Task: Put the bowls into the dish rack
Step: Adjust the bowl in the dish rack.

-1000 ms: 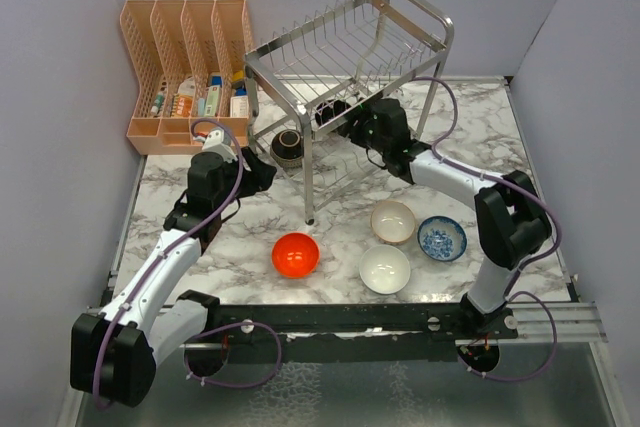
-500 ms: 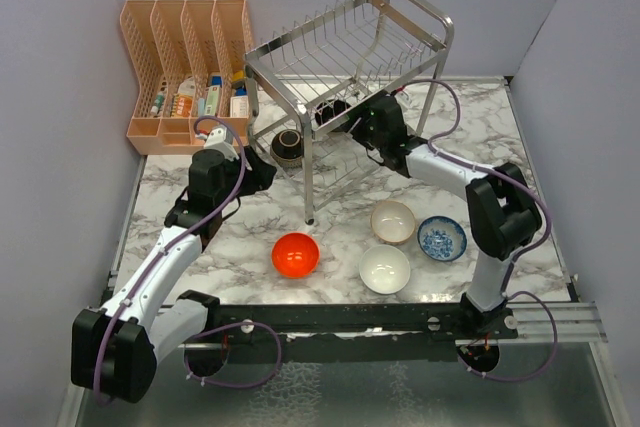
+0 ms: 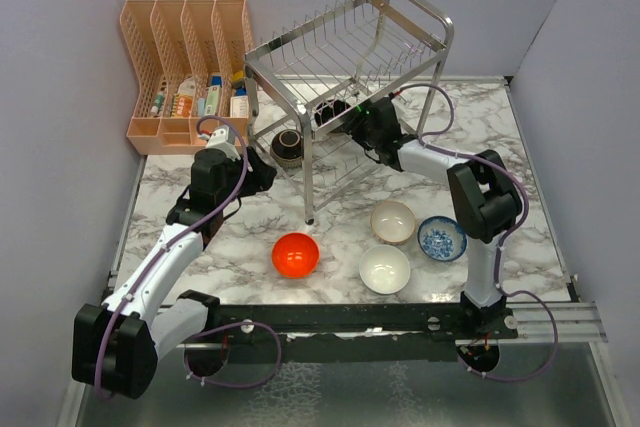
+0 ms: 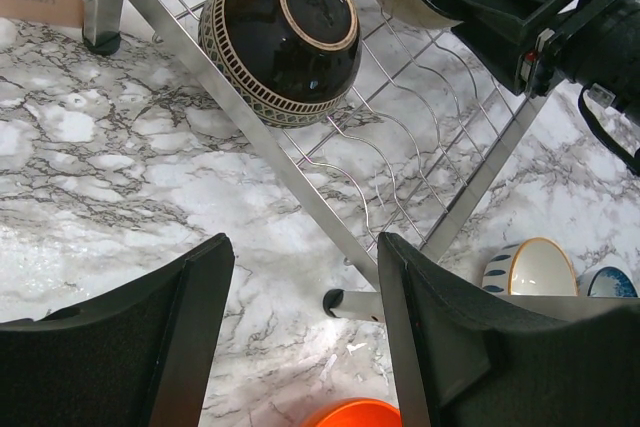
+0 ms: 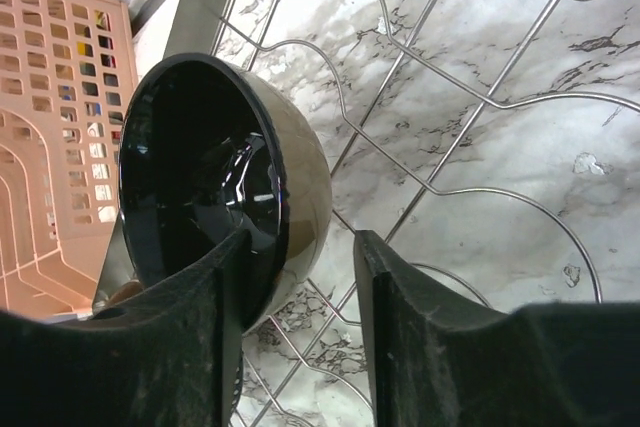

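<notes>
The steel dish rack stands at the back of the table. On its lower tier a dark brown bowl lies tilted with its base showing. A bowl that is black inside and beige outside stands on edge there. My right gripper straddles this bowl's rim, one finger inside it; a gap shows between the other finger and the wall. My left gripper hangs open and empty beside the rack's front left leg. Red-orange, white, beige-pink and blue-patterned bowls sit on the table.
A peach slotted organiser with small bottles stands at the back left, close to the rack. The rack's wire floor and frame bar surround my right gripper. Purple-grey walls close in on the left, back and right.
My right forearm has swung left and its gripper has slid a little further under the rack's upper tier toward the black-and-beige bowl. The left arm has barely moved.
</notes>
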You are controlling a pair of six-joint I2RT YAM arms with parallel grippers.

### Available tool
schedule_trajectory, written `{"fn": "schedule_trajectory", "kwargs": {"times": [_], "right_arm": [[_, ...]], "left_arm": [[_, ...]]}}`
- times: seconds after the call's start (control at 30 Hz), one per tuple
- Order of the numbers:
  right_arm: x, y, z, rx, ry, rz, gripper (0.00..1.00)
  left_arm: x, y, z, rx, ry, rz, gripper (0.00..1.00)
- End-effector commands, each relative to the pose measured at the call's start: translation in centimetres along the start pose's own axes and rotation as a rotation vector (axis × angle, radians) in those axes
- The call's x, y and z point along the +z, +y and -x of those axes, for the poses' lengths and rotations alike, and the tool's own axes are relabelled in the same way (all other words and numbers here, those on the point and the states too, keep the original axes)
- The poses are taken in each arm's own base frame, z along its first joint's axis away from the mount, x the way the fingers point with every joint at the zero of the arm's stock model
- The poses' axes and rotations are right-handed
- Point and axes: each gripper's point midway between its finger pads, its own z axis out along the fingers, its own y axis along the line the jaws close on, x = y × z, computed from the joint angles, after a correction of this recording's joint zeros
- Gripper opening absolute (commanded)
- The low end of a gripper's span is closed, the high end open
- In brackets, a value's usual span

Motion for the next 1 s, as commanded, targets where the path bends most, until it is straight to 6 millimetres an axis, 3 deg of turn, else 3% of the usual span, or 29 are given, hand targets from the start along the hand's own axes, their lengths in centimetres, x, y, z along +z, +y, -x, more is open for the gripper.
{"fn": "schedule_trajectory", "kwargs": {"times": [0.0,0.1,0.2,0.43,0.7,0.97], "right_arm": [[0.7,0.4,1.0,0.003,-0.039,0.019,0.41],[0.4,0.3,0.9,0.001,-0.041,0.023,0.17],[0.1,0.4,1.2,-0.012,-0.053,0.029,0.02],[-0.7,1.4,3.5,-0.081,-0.147,0.064,0.01],[-2.9,3.6,8.3,-0.21,-0.372,0.131,0.01],[-4.8,5.9,11.0,-0.476,-0.664,0.165,0.01]], "left_arm": [[-0.1,-0.5,1.6,0.018,-0.035,-0.007,0.62],[-0.1,-0.6,1.6,0.017,-0.036,-0.009,0.62],[-0.2,-0.6,1.6,0.019,-0.036,-0.012,0.62],[-0.3,-0.7,1.7,0.019,-0.042,-0.015,0.62],[-0.2,-0.7,1.6,0.015,-0.037,-0.017,0.62],[0.2,-0.4,1.0,0.012,-0.019,-0.009,0.61]]}}
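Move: The brown-and-black bowl stands on edge on the rack's lower shelf, its middle about 4 cm ahead and 4 cm left of the right hand and 2 cm below; the open fingers already straddle its near right rim. The patterned upturned bowl sits about 16 cm left of that hand and 5 cm back, the rack's front leg some 20 cm back and 12 cm left. From the left hand, the brown-and-black bowl lies about 16 cm ahead and 18 cm right, somewhat below. The right fingers close and pinch the wall of the brown-and-black bowl at its rim, one pad inside and one outside. Keeping that hold, the hand dips about a centimetre, then carries the rim some 4 cm right and, late on, up and a little forward, rolling its left side down and tipping the fingertips up, each by about 20 degrees. ##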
